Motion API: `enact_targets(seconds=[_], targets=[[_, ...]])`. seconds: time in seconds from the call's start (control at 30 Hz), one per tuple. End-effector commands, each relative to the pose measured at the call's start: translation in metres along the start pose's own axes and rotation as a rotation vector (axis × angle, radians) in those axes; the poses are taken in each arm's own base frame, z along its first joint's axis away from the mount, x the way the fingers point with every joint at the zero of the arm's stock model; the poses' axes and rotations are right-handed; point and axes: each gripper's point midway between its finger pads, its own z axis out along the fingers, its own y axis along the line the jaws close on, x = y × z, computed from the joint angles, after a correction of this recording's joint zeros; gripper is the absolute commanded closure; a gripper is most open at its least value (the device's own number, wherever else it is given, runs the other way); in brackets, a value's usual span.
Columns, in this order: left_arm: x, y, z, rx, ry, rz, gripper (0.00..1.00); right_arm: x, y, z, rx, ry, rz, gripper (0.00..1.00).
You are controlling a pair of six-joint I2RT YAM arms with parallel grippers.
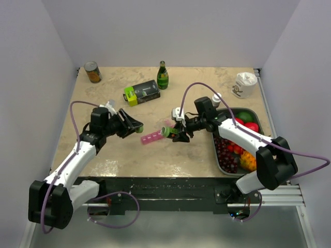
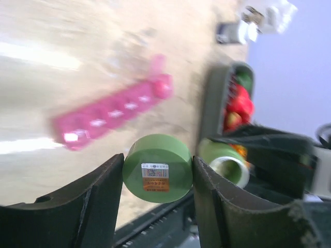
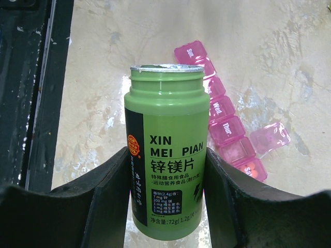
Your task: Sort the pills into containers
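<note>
The pink pill-organiser strip (image 1: 151,137) lies on the table between my two grippers; it also shows in the left wrist view (image 2: 111,111) and the right wrist view (image 3: 227,121). The lid next to the end one (image 3: 269,137) is flipped open, and orange pills (image 3: 252,168) lie in the end compartment. My right gripper (image 1: 175,133) (image 3: 166,155) is shut on an uncapped green pill bottle (image 3: 165,113) (image 1: 166,131), tilted with its mouth towards the strip. My left gripper (image 1: 135,125) (image 2: 158,166) is shut on the bottle's green cap (image 2: 158,155), held above the table left of the strip.
A grey fruit tray (image 1: 243,109) stands at the right under the right arm. A black-and-lime box (image 1: 141,92), a green glass bottle (image 1: 163,76), a tin can (image 1: 93,72), a white cup (image 1: 244,84) and a small white bottle (image 1: 216,99) stand further back.
</note>
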Motion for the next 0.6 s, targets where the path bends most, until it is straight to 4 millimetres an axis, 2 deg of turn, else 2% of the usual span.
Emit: enact_targets(seconds=[0.0, 0.1, 0.13, 0.17, 0.23, 0.27, 0.3, 0.37, 0.4, 0.43, 0.53, 0.57], targets=[[-0.027, 0.069, -0.004, -0.175, -0.092, -0.004, 1.00, -0.025, -0.007, -0.009, 0.024, -0.068, -0.051, 1.00], [-0.047, 0.109, -0.006, -0.279, -0.160, -0.051, 1.00, -0.025, -0.008, -0.011, 0.031, -0.072, -0.050, 1.00], [-0.051, 0.112, -0.005, -0.287, -0.174, -0.038, 1.00, -0.025, -0.008, -0.012, 0.031, -0.073, -0.048, 1.00], [-0.067, 0.127, -0.011, -0.347, -0.237, -0.044, 1.00, -0.025, -0.009, -0.013, 0.034, -0.074, -0.048, 1.00], [-0.084, 0.144, -0.018, -0.471, -0.280, 0.008, 1.00, -0.026, -0.009, -0.014, 0.036, -0.078, -0.051, 1.00], [-0.101, 0.159, -0.028, -0.580, -0.355, 0.029, 1.00, -0.027, -0.009, -0.015, 0.037, -0.080, -0.050, 1.00], [-0.107, 0.169, -0.033, -0.649, -0.377, 0.047, 1.00, -0.027, -0.010, -0.015, 0.038, -0.083, -0.051, 1.00], [-0.125, 0.181, -0.048, -0.773, -0.445, 0.061, 1.00, -0.028, -0.010, -0.016, 0.038, -0.085, -0.053, 1.00], [-0.126, 0.190, -0.048, -0.818, -0.435, 0.056, 1.00, -0.028, -0.010, -0.016, 0.039, -0.084, -0.051, 1.00], [-0.129, 0.188, -0.050, -0.835, -0.428, 0.060, 1.00, -0.029, -0.009, -0.016, 0.037, -0.086, -0.053, 1.00], [-0.130, 0.195, -0.047, -0.870, -0.402, 0.066, 0.85, -0.031, -0.010, -0.018, 0.042, -0.092, -0.059, 1.00], [-0.130, 0.196, -0.046, -0.873, -0.398, 0.065, 0.76, -0.031, -0.010, -0.019, 0.045, -0.093, -0.059, 1.00]])
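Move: The left hand holds the green lid and takes it to bare table about 20 cm to its left, 6 cm ahead and 16 cm below. The pink pill organizer lies some 7 cm right, 3 cm ahead and 16 cm down; the open green bottle hangs about level, 14 cm right and 3 cm back. The black-and-green box is roughly 27 cm ahead, 2 cm left, 15 cm down. From the right hand, that bare spot is about 33 cm left, 8 cm ahead, 13 cm below. Keeping its pinch on the green lid, the left hand swings quickly away from the open bottle and the pill organizer, some 18 cm left and 11 cm down, drifting a little forward; the sinking levels off near the end, while the leftward travel continues low over the bare table. On the way the wrist swings round counter-clockwise with its left side rising, close to 45 degrees in all, so that fingers first aimed forward-right end up pointing steeply down and forward. ##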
